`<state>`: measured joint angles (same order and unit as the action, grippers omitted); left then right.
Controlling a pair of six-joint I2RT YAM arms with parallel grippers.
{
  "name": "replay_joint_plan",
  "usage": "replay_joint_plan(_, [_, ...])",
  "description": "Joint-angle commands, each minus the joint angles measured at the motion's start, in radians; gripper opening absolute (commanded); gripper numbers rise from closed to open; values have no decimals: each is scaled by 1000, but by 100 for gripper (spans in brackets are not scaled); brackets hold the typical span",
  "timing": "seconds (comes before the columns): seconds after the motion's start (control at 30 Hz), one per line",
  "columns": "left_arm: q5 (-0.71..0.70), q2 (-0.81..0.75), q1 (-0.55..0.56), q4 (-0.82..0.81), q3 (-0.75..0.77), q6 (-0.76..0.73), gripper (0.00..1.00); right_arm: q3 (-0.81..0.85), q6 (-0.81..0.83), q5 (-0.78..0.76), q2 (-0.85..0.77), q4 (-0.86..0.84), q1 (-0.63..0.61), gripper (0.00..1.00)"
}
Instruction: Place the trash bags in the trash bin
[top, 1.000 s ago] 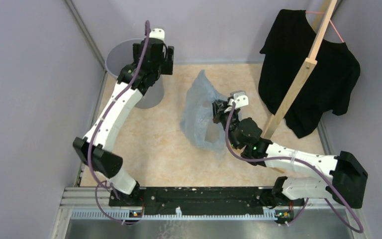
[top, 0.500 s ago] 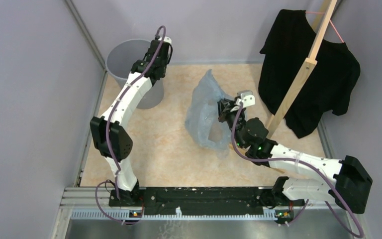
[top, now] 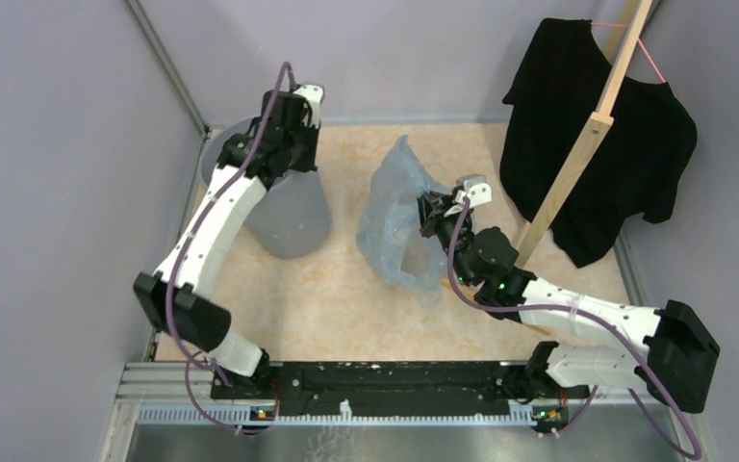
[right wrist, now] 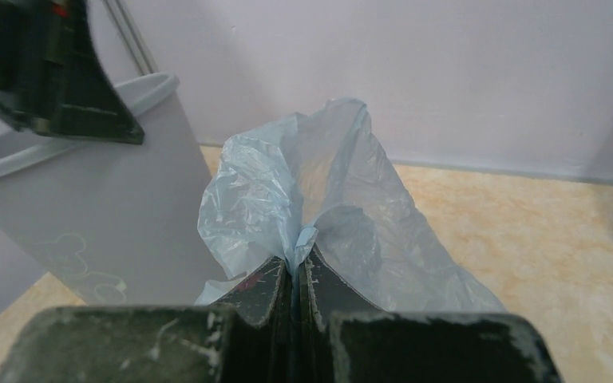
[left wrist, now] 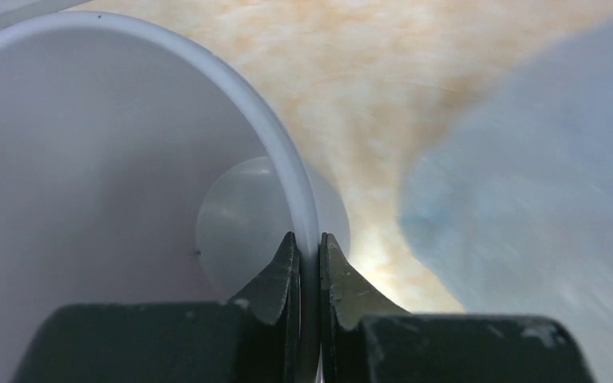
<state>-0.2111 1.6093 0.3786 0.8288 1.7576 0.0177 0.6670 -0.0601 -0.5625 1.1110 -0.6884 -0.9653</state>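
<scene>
The grey trash bin (top: 293,217) stands tilted at the back left, its rim pinched between the jaws of my left gripper (top: 287,135). In the left wrist view the two fingers of that gripper (left wrist: 309,249) are shut on the rim of the bin (left wrist: 283,152), one inside and one outside. A pale blue trash bag (top: 394,226) hangs crumpled mid-table, and my right gripper (top: 431,214) is shut on its bunched edge. The right wrist view shows the right gripper (right wrist: 298,262) clamping the bag (right wrist: 327,175), with the bin (right wrist: 88,223) just to its left.
A black T-shirt (top: 625,135) hangs from a slanted wooden post (top: 577,164) at the back right. Purple walls close in on the left, back and right. A metal rail (top: 168,67) runs down the back left corner behind the bin.
My left gripper closed on the bin's rim and the bin tipped and shifted toward the table's middle. The right gripper shifted the bag slightly, then stayed still.
</scene>
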Motion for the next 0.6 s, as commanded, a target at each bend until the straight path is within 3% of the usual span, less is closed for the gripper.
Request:
replay_joint_plan(0.0, [348, -231, 20, 21, -69, 41, 0, 17, -19, 35, 10, -31, 10, 0])
replay_joint_plan(0.3, [567, -480, 52, 0, -316, 80, 0, 135, -19, 106, -35, 146, 10, 0])
replay_joint_plan(0.57, [741, -601, 56, -155, -500, 119, 0, 531, 38, 259, -28, 597, 10, 0])
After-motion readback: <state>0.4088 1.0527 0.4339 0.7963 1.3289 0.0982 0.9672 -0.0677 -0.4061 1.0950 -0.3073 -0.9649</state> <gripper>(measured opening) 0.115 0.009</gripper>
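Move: The left gripper already holds the bin's right-hand rim; the trash bin's middle is about 12 cm to its left, 4 cm ahead and 12 cm below. The trash bag, bunched in the right gripper, lies some 27 cm to the left hand's right, 8 cm back and 7 cm lower. From the right hand, the bag's middle is about 4 cm ahead, 7 cm left and 10 cm below, while the bin is roughly 46 cm left, 15 cm ahead and 14 cm below. Keep the left gripper's pinch on the rim and pull the bin back towards the robot about 18 cm, drifting right towards the bag and slightly up; turn the wrist some 30 degrees clockwise while rolling its left side down. Hold the bag pinched in the right gripper, then lift it late by about 6 cm. ##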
